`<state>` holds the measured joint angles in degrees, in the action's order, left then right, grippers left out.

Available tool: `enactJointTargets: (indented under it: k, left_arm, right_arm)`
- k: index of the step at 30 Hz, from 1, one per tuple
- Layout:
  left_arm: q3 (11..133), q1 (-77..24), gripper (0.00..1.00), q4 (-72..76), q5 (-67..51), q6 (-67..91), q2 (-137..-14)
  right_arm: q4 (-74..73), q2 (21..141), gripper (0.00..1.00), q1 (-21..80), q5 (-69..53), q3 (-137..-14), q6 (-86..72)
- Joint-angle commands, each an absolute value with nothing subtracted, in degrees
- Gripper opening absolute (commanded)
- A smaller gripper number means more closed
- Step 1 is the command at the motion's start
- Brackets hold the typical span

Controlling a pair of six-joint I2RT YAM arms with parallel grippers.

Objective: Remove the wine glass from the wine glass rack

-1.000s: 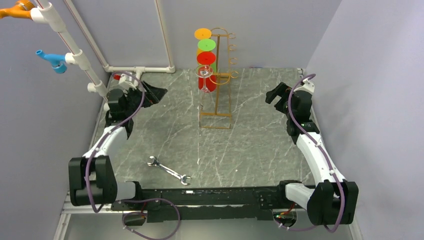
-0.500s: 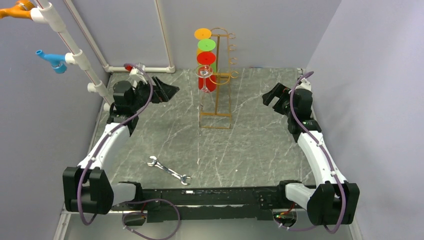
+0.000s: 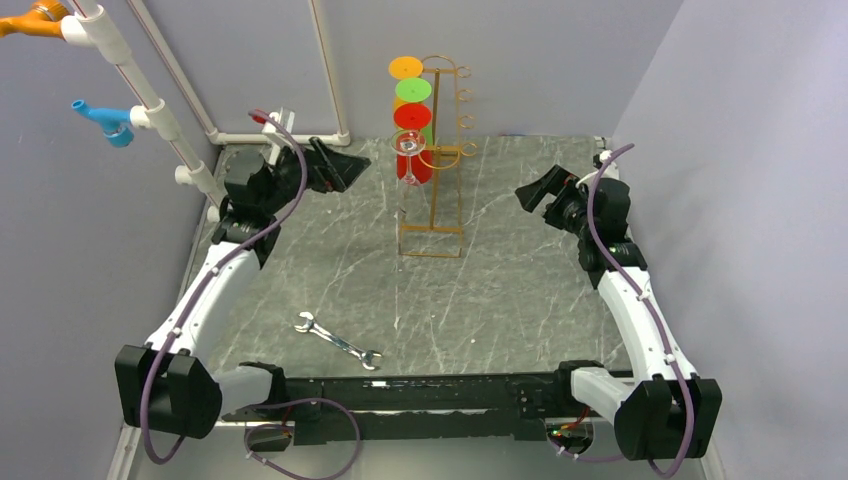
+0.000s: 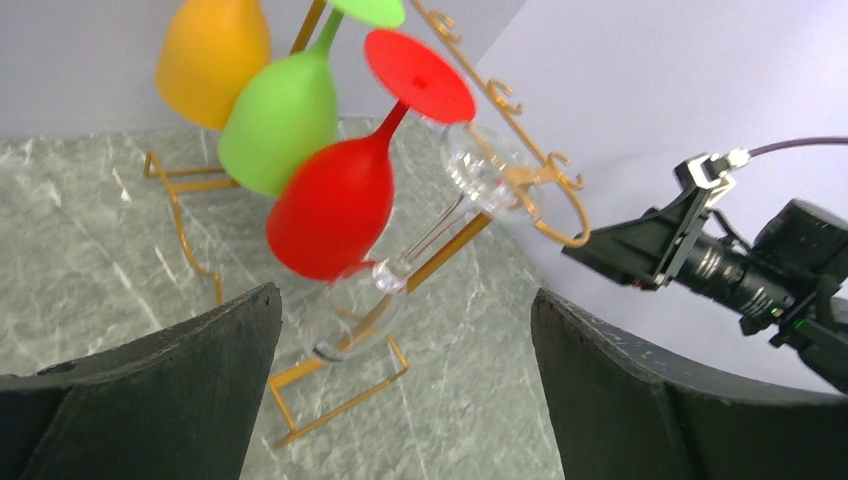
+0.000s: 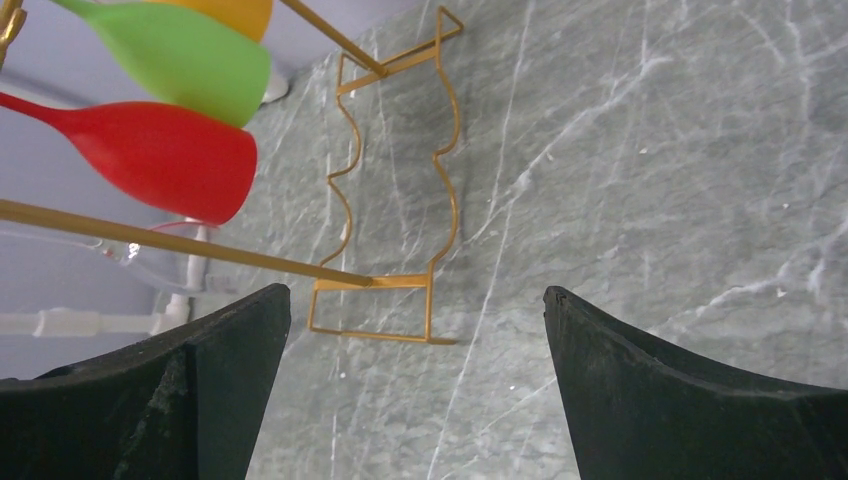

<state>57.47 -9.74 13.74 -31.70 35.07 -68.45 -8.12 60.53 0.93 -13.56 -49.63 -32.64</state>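
The gold wire wine glass rack stands at the back centre of the table. Hanging upside down on its left side are an orange, a green and a red wine glass, with a clear wine glass lowest. My left gripper is open just left of the clear glass and holds nothing. In the left wrist view the clear glass hangs ahead between the open fingers, apart from them, below the red glass. My right gripper is open to the right of the rack, with the rack's base ahead of it.
A silver wrench lies on the marble table near the front. A white pipe frame with blue and orange fittings runs along the left wall and back corner. Grey walls close in both sides and the back.
My left arm has stretched forward and to the right, bringing its open gripper close to the clear glass. My right gripper has shifted slightly left towards the rack. The glasses have not moved.
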Motion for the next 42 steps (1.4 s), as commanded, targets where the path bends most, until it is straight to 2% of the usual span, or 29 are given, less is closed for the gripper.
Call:
enactJointTargets:
  k: [1,10,21,37,39,42]
  left_arm:
    - [63.53,-11.19,0.96,13.86,-28.67,38.21,-69.16]
    - [67.42,-12.88,0.86,19.28,-30.37,43.74,-75.01]
    - [70.87,-16.43,0.64,23.44,-30.85,47.64,-81.63]
    - [77.3,-20.6,0.51,13.32,-24.89,45.23,-84.14]
    - [78.14,-20.8,0.52,10.28,-23.33,45.0,-84.2]
    - [78.66,-20.98,0.58,7.53,-20.93,44.42,-83.77]
  right_arm:
    - [-6.45,59.61,1.0,0.88,-17.68,-49.64,-35.44]
    - [-6.42,57.65,1.0,0.88,-19.58,-49.57,-36.36]
    - [-4.41,56.99,1.0,0.88,-22.04,-47.54,-39.56]
    - [-5.26,56.28,0.99,0.88,-22.24,-47.72,-39.7]
    - [-5.47,56.17,0.99,0.88,-22.16,-47.81,-39.56]
    - [-5.61,56.1,0.99,0.88,-22.11,-47.9,-39.55]
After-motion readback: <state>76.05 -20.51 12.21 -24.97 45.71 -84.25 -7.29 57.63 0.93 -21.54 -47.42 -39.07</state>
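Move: The clear wine glass hangs upside down at the near end of the rack; its round foot is about 8 cm ahead of the left hand, 11 cm to its right and some 4 cm lower. The red glass's foot sits about 6 cm farther out than that foot, the green one's about 12 cm, and the rack's gold hoop some 6 cm to its right. From the right hand, the clear foot lies roughly 24 cm to the left, 9 cm ahead and 5 cm up. The left hand first lifts about 4 cm, then goes mainly right, some 8 cm in all, and about 4 cm forward towards the clear glass's foot, dipping a little and rising again so that it stays above it, while the fingers close from wide open to about half and the hand rolls slightly, left side down. The right hand stays wide open and eases a couple of centimetres left and back, left side rolling up. ##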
